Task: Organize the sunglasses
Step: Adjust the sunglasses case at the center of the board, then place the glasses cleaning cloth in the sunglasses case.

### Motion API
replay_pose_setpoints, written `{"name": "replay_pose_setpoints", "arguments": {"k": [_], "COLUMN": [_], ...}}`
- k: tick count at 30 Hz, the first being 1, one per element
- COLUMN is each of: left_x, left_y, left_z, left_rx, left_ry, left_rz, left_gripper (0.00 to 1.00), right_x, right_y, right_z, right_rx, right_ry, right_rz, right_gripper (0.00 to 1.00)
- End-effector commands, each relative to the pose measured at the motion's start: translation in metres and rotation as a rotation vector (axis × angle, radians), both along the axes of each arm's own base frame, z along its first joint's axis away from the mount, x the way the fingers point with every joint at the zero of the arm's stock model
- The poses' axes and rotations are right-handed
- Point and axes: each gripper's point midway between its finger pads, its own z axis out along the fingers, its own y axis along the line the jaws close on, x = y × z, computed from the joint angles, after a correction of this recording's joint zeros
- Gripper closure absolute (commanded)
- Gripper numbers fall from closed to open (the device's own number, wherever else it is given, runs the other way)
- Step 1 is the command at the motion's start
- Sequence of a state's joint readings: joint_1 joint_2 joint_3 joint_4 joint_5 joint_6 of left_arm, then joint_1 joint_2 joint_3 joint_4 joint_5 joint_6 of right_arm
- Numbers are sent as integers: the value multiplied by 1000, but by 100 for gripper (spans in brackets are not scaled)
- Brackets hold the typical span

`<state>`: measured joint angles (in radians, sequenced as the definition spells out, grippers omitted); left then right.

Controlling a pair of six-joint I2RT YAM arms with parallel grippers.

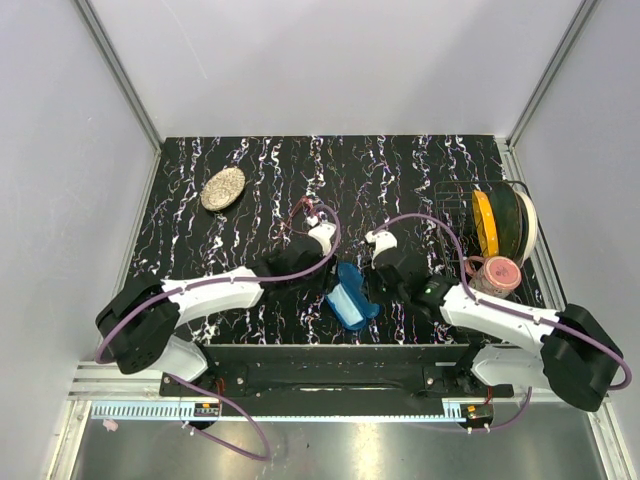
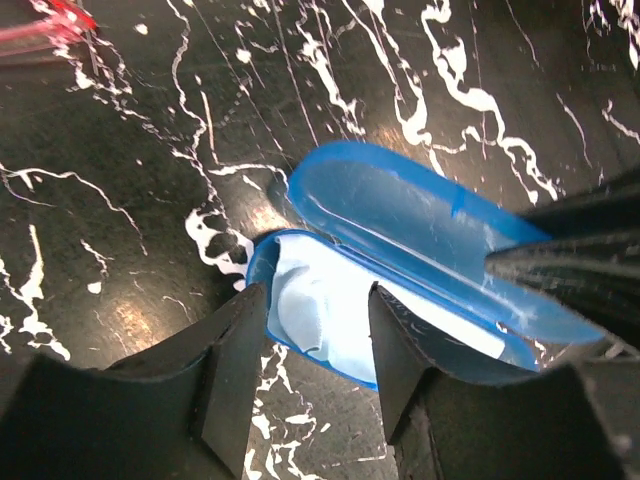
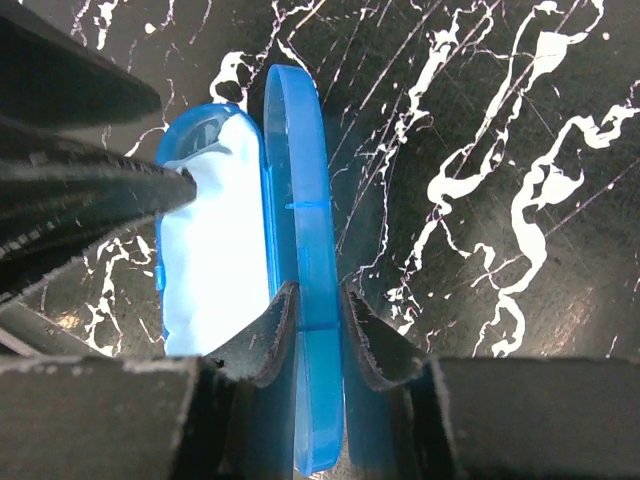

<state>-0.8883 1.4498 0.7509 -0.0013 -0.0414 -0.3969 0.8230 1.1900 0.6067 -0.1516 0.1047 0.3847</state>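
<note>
The glossy blue case (image 1: 352, 296) lies open between my grippers, with the light blue cloth (image 2: 330, 300) in its base. The lid (image 3: 305, 200) stands on edge. My right gripper (image 3: 320, 325) is shut on the lid, one finger on each side. My left gripper (image 2: 315, 350) is open, its fingers straddling one end of the base above the cloth. One left fingertip (image 3: 150, 190) touches the cloth in the right wrist view. The sunglasses (image 1: 299, 212), thin red frame with pink lenses, lie on the table behind the left wrist. They show blurred at the top left of the left wrist view (image 2: 45, 28).
A beige oval object (image 1: 223, 188) lies at the back left. A wire rack (image 1: 450, 205) with yellow and white plates stands at the right, with a pink cup (image 1: 497, 272) in front of it. The table's near edge (image 1: 330, 348) runs just below the case.
</note>
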Motion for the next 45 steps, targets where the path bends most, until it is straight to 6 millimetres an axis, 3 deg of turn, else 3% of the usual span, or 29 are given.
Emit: {"name": "replay_pose_setpoints", "arguments": {"k": [1,7,13,14,19,23,34,45], "left_x": [20,19,10,10,17,22,41,54], "left_y": [1,0,-31,-33,-46,-45,-44,-41], "left_z": [31,36,42,33,26,7,-4,-26], "left_rx": [-67,-96,-202,-185,-159,-82,-2,75], "left_ry": [-18,73,167,185,221,260,256,237], "left_rz": [168,269,203,201,200,238,330,373], "left_gripper": [53,76,85,86,92,99,99,99], "right_x": [13,22,27,26,25,24,21,18], "right_y": [0,-13,-16,-15,-14,-15,-12,-10], "right_z": [10,9,12,11,6,6,6,3], "right_rx": [-8,-67,-107,-121,-154,-164,-146,-122], "right_ry": [-127,-192,-229,-232,-227,-228,-226,-207], "right_rz": [-140,-269,-337,-340,-371,-391,-388,-385], "right_gripper": [100,100,100,100,100,100,100,100]}}
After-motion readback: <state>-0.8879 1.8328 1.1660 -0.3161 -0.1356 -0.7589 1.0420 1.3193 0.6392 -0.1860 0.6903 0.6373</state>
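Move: The open case's cloth-lined tray lies about 3 cm back and 4 cm right of the left hand, some 5 cm below, its forward end almost beneath those open fingers. The standing lid is about 2 cm back, 7 cm right and 3 cm below that hand, already pinched by the right hand. From the right hand the tray is about 2 cm back, 5 cm left and 5 cm below. The sunglasses lie about 14 cm ahead of the left hand, 6 cm left and 6 cm below. Turning clockwise about 20 degrees, the right hand keeps its pinch on the lid and swings the case round, shifting a couple of centimetres right and forward and sinking slightly before it holds still. The left hand shuts its empty fingers while rising about 2 cm, goes some 4 cm right and as far forward, then sinks about 5 cm over the tray's forward end, tipping steeper and turning counter-clockwise; contact there can't be seen. ##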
